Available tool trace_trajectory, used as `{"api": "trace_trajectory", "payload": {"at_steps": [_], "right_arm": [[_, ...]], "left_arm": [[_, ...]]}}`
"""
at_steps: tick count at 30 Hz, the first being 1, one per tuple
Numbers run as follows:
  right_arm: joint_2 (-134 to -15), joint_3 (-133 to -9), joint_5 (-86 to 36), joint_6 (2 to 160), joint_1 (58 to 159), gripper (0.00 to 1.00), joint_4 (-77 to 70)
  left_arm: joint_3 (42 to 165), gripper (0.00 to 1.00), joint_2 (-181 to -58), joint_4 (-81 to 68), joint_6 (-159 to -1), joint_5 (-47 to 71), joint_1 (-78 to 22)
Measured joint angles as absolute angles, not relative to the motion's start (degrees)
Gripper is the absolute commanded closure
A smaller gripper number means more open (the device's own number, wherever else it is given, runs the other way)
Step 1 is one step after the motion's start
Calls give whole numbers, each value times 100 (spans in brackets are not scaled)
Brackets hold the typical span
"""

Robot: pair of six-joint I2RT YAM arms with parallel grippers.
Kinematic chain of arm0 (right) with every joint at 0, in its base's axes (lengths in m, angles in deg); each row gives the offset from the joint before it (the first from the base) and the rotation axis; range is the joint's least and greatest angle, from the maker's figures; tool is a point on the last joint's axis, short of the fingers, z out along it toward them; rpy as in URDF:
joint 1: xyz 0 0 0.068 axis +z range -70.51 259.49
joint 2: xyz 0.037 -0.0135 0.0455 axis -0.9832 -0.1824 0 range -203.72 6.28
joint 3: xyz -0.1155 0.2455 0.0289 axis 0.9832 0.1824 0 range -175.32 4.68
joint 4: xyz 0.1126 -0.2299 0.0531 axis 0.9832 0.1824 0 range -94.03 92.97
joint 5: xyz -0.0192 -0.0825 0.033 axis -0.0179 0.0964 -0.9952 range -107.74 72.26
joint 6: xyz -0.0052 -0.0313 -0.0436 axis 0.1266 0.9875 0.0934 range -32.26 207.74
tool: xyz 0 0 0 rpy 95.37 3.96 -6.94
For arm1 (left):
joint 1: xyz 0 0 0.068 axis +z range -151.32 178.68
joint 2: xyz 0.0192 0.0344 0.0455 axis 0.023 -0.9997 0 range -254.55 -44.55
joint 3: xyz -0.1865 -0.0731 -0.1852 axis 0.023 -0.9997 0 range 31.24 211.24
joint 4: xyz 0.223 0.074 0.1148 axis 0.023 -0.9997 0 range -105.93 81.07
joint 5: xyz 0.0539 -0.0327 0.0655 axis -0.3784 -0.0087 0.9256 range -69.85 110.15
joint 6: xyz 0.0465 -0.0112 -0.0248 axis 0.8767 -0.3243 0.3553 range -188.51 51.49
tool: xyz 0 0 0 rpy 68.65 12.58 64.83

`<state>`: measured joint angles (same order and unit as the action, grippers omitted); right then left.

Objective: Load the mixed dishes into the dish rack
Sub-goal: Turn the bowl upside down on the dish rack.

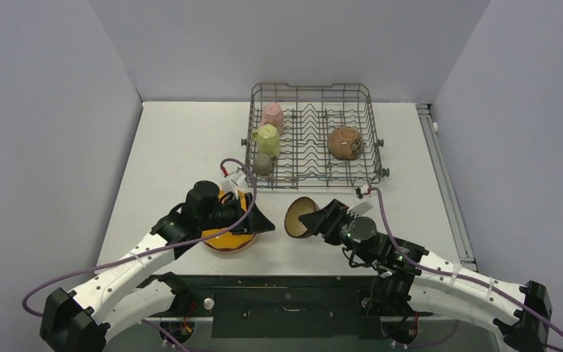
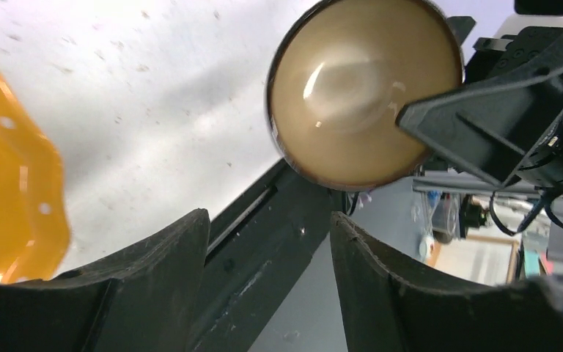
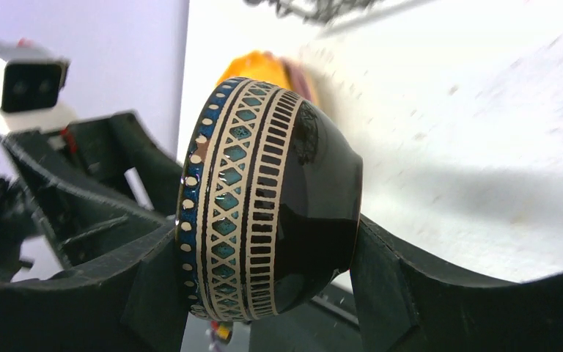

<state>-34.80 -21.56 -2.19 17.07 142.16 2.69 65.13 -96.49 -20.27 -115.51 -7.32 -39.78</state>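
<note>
A brown bowl (image 1: pixel 298 217) with a tan inside (image 2: pixel 363 92) and a patterned band (image 3: pixel 243 198) hangs on its side above the table's front. My right gripper (image 1: pixel 311 220) is shut on it, one finger at the rim and one at the foot (image 3: pixel 264 246). My left gripper (image 1: pixel 267 224) stands open and empty just left of the bowl, its fingers (image 2: pixel 168 257) apart from it. The orange dotted plate (image 1: pixel 227 239) lies under the left wrist (image 2: pixel 11 183). The dish rack (image 1: pixel 310 86) holds a pink mug (image 1: pixel 272 116), a pale yellow mug (image 1: pixel 267 139), a small grey-olive cup (image 1: pixel 263 164) and another brown bowl (image 1: pixel 345 142).
The rack stands at the back middle of the white table (image 1: pixel 183 147). A dark mounting frame (image 1: pixel 286 301) runs along the near edge between the arm bases. Grey walls close in both sides.
</note>
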Motion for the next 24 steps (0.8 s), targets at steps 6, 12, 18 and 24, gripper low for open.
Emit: {"api": "trace_trajectory", "payload": {"at_steps": [6, 12, 18, 24], "right_arm": [[-3757, -2927, -1071, 2566, 12221, 100, 844], [-5143, -4424, -1617, 3895, 10326, 100, 1476], [-6948, -6225, -1095, 5370, 9670, 100, 2354], [-8640, -7777, 374, 6537, 9928, 100, 3049]], "left_arm": [[7001, 41, -9627, -2647, -11081, -467, -3438], [7090, 41, -9673, -2980, -10677, -382, -3333], [7090, 41, -9748, -3187, -10406, -434, -3283], [7090, 41, -9564, -3321, -10266, -506, -3278]]}}
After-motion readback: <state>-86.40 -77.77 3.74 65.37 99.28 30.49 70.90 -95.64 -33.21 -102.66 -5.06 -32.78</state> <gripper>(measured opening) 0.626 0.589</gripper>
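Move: Some 40 cm ahead of the right hand, 14 cm to its right and 18 cm lower lies the dish rack's right half, where the held bowl is being taken. The upturned bowl already there stands about 37 cm ahead and 15 cm right of this hand; the green mug is also some 37 cm ahead but 12 cm left, and the small grey cup 29 cm ahead, 14 cm left. From the left hand, the rack's right half is roughly 40 cm ahead and 25 cm right. Sweeping quickly from the front of the table to over the near right part of the rack, the right hand carries the still-pinched bowl about 27 cm forward and 17 cm right, first rising slightly, then starting to sink. Its wrist rolls left side down by some 55 degrees and turns a little clockwise, tipping the bowl's mouth downward. The empty left hand drifts left and slightly forward, staying open. ##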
